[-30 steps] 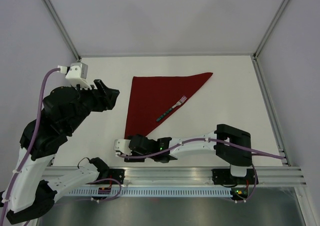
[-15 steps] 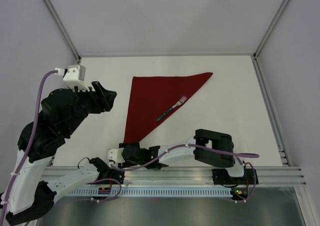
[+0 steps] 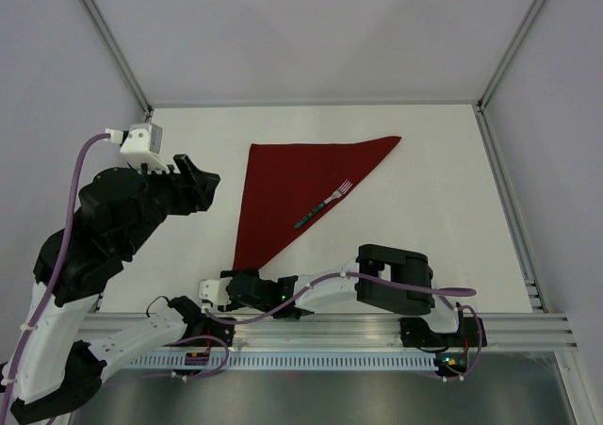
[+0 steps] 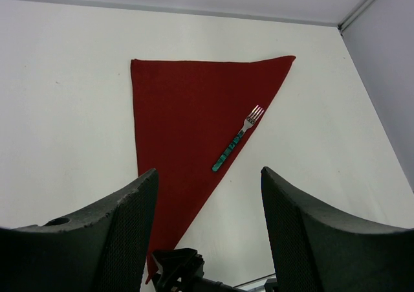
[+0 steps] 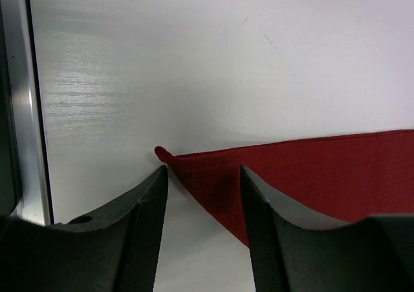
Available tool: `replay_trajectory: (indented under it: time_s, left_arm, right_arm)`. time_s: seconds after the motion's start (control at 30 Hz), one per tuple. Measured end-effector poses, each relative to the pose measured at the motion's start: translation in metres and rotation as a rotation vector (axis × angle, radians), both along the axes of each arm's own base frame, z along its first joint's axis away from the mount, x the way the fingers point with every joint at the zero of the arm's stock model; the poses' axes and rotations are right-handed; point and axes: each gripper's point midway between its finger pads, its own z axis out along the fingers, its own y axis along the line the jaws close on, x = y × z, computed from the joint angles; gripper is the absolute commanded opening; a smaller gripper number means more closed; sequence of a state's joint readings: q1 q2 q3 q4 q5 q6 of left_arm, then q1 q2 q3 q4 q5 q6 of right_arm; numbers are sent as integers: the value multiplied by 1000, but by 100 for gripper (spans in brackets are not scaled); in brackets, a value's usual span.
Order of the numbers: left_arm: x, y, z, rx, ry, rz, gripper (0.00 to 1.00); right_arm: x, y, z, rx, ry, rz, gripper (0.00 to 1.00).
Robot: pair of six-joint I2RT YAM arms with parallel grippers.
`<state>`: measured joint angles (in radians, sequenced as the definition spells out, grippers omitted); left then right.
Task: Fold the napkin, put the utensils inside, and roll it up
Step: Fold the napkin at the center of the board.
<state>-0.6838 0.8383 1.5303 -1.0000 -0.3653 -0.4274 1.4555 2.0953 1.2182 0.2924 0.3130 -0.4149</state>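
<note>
The dark red napkin point(image 3: 287, 185) lies flat on the white table, folded into a triangle, with one tip pointing at the near edge. A small fork point(image 3: 323, 204) with a dark handle rests on its slanted right edge, tines toward the far right. My right gripper point(image 3: 231, 282) sits low at that near tip. In the right wrist view its jaws point(image 5: 204, 169) stand open on either side of the napkin point(image 5: 310, 169) corner, not pinching it. My left gripper point(image 3: 207, 182) hovers open, left of the cloth. The left wrist view looks down on the napkin point(image 4: 178, 117) and fork point(image 4: 238, 138).
A metal rail point(image 3: 377, 326) runs along the table's near edge, just behind the right gripper, and appears as a rail point(image 5: 19, 111) at the left of the right wrist view. Pale walls and frame posts point(image 3: 499, 76) close the table in.
The right arm has swung left and nearer along the front edge, bringing its gripper to the napkin's near tip, and its jaws have narrowed somewhat. The left arm has hardly moved.
</note>
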Motion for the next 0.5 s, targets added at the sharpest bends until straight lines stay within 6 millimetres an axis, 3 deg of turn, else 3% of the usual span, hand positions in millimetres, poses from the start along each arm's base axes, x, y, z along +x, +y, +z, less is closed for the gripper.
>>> replay_trajectory:
  time_s: [0.2,0.5]
  left_arm:
    - [1,-1,-3,7,9,0,70]
    - [6,-5,-11,25,31,0,70]
  right_arm:
    - [0,0,-5,-9,1,3,32]
    - [-2,-2,-10,-25,10,4,11]
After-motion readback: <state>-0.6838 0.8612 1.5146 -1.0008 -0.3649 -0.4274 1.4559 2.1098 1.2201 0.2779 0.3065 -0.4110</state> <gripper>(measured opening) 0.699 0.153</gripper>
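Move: The folded napkin's near corner sits almost between my right fingers: about 1 cm to the left of that hand, 1 cm back and 2 cm below. From the same hand the fork lies some 23 cm ahead and 21 cm to the right, 2 cm lower. The metal rail runs about 7 cm straight back, also 2 cm lower. From my left hand that corner is about 8 cm back, 1 cm to the right and 39 cm below. I close my right fingers from a bit over half open to nearly shut and pinch the napkin's near corner, easing that hand about 1 cm down onto the table-level cloth as they come together. Otherwise it stays in place with the wrist unturned, fingers still slanting down to the left and forward. ##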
